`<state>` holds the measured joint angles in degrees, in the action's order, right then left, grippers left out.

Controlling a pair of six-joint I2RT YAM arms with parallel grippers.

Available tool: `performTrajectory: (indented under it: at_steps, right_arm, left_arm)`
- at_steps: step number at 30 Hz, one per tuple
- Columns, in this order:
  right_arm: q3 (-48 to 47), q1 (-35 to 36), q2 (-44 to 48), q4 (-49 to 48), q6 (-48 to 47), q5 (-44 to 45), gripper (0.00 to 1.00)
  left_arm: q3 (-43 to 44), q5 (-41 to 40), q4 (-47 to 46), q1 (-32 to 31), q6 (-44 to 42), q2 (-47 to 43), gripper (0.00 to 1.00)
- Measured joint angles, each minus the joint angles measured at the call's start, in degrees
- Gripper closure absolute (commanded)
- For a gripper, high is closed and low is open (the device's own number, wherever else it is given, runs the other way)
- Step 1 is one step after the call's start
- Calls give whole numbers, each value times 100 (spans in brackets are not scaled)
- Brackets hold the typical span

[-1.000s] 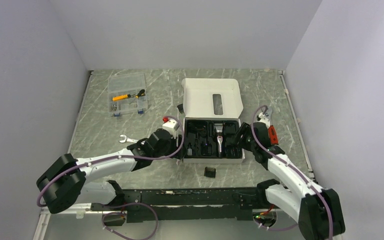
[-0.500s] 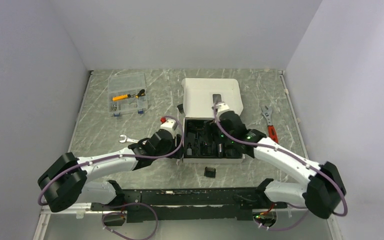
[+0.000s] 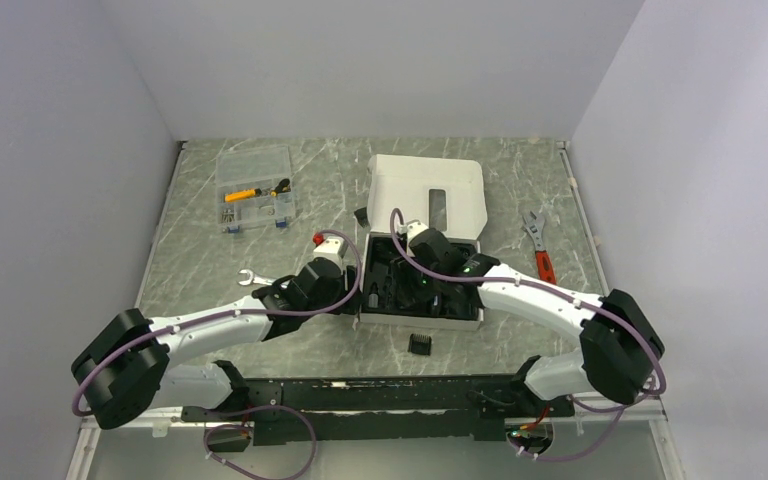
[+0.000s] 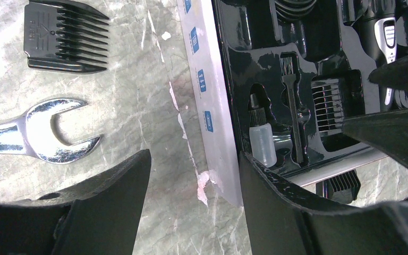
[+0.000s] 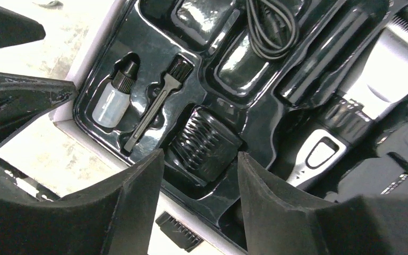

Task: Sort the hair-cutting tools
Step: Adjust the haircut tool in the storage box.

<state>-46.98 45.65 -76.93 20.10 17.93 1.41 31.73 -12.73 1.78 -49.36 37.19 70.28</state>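
Observation:
An open white box [image 3: 428, 190] holds a black tray [image 5: 154, 42] with the black-and-silver clipper [image 5: 340, 127], a comb attachment [image 5: 204, 143], a small bottle [image 5: 111, 101] and a brush [image 5: 154, 106]. My right gripper [image 5: 199, 180] hangs open over the tray's front, its fingertips on either side of that comb and apart from it. My left gripper [image 4: 194, 180] is open astride the box's left front corner [image 4: 223, 175], one finger outside and one over the tray. Loose combs lie on the table: one [image 3: 420, 343] before the box, another [image 4: 64, 37] left of it.
A silver open-end wrench [image 4: 42, 133] lies left of the box, beside my left gripper. A red-handled adjustable wrench [image 3: 538, 245] lies to the right of the box. A clear organiser case [image 3: 253, 187] sits at the back left. A black cable [image 5: 268, 26] is coiled in the tray.
My right arm has swung from the box's right side across to over the tray's left half, uncovering the red-handled wrench. The box has shifted slightly left. The left arm has barely moved.

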Motion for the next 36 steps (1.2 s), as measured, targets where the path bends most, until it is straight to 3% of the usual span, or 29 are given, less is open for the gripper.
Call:
performTrajectory:
  at_steps: [19, 28, 30, 36]
  right_arm:
    - [-195, 337, -570, 267, 376, 514, 62]
    - [-195, 330, -717, 105, 671, 490, 86]
    - [-195, 330, -719, 61, 785, 516, 99]
    - [-195, 350, -634, -4, 1021, 730, 100]
  left_arm:
    - [-55, -2, -46, 24, 9, -39, 33]
    - [-55, -4, -42, 33, 2, -39, 33]
    - [-59, -22, -37, 44, -2, -39, 33]
    - [-63, -44, -31, 61, -7, -52, 33]
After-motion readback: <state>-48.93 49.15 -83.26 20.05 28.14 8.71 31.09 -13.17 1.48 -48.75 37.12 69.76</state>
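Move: The black guide comb in the box's near-left compartment lies almost straight under the right hand, about 1 cm ahead, 1 cm left and 4 cm down. The small brush lies about 4 cm left of that comb, the bottle roughly 7 cm left of it, and the clipper some 6 cm right and 4 cm farther out. A loose comb outside the box is about 8 cm nearer the base than the boxed one. From the left hand the boxed comb is about 12 cm to the right and 1 cm ahead. The boxed guide comb is worked at from above by the right hand, which sinks about 3 cm with a short swing back and left, then forward and right. It drifts left again as the fingers close fully at the comb, turning some 10 degrees clockwise and lifting about 1 cm at the end. The left hand stays against the box's left wall. ##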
